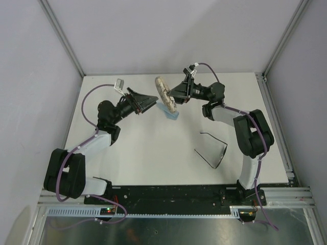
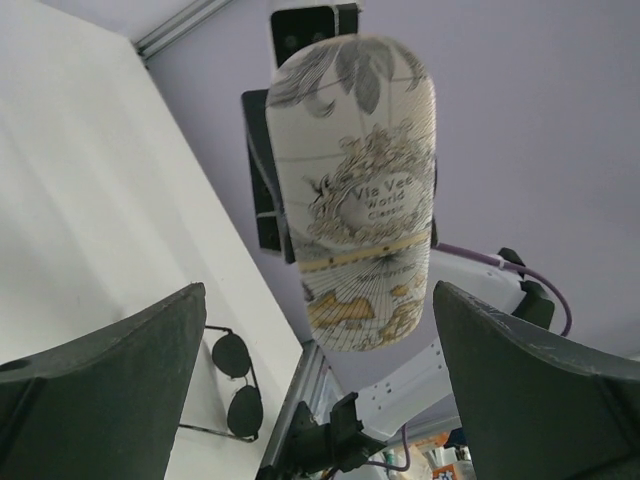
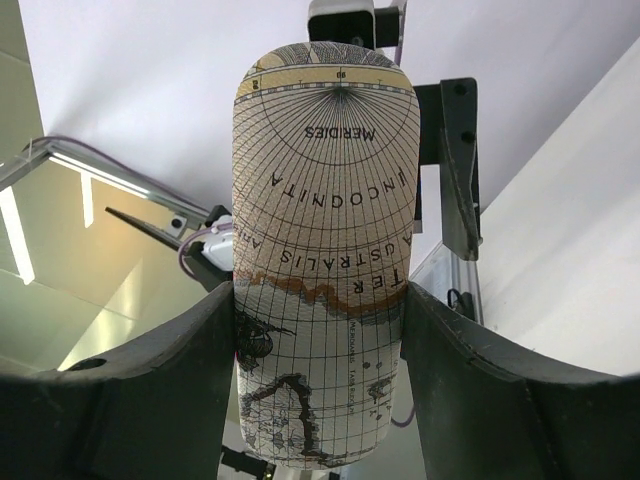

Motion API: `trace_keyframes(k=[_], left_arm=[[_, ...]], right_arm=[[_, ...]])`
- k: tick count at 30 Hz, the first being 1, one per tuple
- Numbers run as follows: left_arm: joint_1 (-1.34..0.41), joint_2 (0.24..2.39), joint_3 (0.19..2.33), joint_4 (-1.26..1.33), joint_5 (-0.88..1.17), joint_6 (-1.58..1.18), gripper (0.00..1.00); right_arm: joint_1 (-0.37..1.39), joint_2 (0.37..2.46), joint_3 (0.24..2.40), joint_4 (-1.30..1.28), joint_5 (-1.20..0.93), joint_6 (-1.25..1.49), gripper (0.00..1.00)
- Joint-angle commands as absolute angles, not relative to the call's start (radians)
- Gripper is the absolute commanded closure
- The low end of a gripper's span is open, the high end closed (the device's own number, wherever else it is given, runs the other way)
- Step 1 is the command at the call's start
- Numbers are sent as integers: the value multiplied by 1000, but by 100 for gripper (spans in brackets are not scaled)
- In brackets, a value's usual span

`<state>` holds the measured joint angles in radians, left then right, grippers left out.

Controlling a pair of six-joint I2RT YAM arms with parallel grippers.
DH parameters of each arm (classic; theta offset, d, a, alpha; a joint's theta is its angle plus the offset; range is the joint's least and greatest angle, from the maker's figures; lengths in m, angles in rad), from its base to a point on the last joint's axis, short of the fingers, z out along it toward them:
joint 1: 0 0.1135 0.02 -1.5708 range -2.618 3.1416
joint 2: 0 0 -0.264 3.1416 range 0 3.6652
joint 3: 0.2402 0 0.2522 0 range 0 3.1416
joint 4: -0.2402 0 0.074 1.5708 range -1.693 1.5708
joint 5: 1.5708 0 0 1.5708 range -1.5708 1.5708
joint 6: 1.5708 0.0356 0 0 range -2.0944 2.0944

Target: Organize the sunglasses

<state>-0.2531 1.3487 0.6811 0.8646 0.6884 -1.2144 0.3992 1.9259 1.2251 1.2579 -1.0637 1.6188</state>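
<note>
The sunglasses (image 1: 220,154) lie on the white table (image 1: 153,153) at the right, thin black frame, temple arms spread; the left wrist view shows them (image 2: 235,385) far off with dark lenses. My right gripper (image 1: 173,97) is shut on the map-printed oval case (image 1: 164,92), holding it up above the table at the back middle. In the right wrist view its fingers (image 3: 200,380) press both sides of the case (image 3: 325,200). My left gripper (image 1: 149,105) stands wide open, facing the case (image 2: 360,180) from the left without touching it.
A light blue cloth (image 1: 171,114) lies on the table under the case. Grey walls enclose the table on three sides, with metal posts at the back corners (image 1: 263,76). The arm bases sit on the black rail (image 1: 173,194) at the near edge.
</note>
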Motion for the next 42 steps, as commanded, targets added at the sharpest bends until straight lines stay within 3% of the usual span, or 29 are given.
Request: trace_keyframes(k=[1,6,14,21,27,34,42], left_arm=[[-259,1340,703,1004,706,-1294,0],[-269,1352,711,1017,700,-1319,1],[-282,1388,713,1033,695,-1329,11],[-282,1398,711,1038,690,-1324,32],[-283,1401,706,1040,688,-1303,47],[-282,1401,675,1039,675,-1250,62],[-294,1461,628,998,649,-1186,68]], right_arm=[[425,1938,1233,1509,-1067,1664,75],[451,1950,1233,1489,-1063,1638,75],[468,1945,1232,1416,-1073,1570,76],[481,1923,1232,1276,-1084,1453,79],[491,1872,1232,1040,-1083,1264,80],[485,1765,1235,565,-984,883,81],[495,1718,1241,211,-826,589,83]])
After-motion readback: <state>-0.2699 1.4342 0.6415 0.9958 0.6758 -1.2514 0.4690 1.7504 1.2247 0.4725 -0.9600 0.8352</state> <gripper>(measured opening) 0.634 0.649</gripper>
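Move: The sunglasses case, upright in the right fingers, has its middle about 2 cm to the left of the right hand point, level with it in height and reach. From the left hand, open and facing it, the case is some 7 cm to the right, 3 cm ahead and 3 cm higher. On the table some 30 cm below the right hand, the blue cloth is about 11 cm ahead and 5 cm left, the sunglasses 12 cm back and 21 cm right. The case, still gripped by the right hand, is brought left, back and down by roughly 3 cm between the open left fingers. The left hand rises about 2 cm, settles part of the way back and closes to pinch the case's sides. Both keep hold as they sink, the right about 5 cm lower overall, its wrist tipping the fingers downward some 20 degrees. ##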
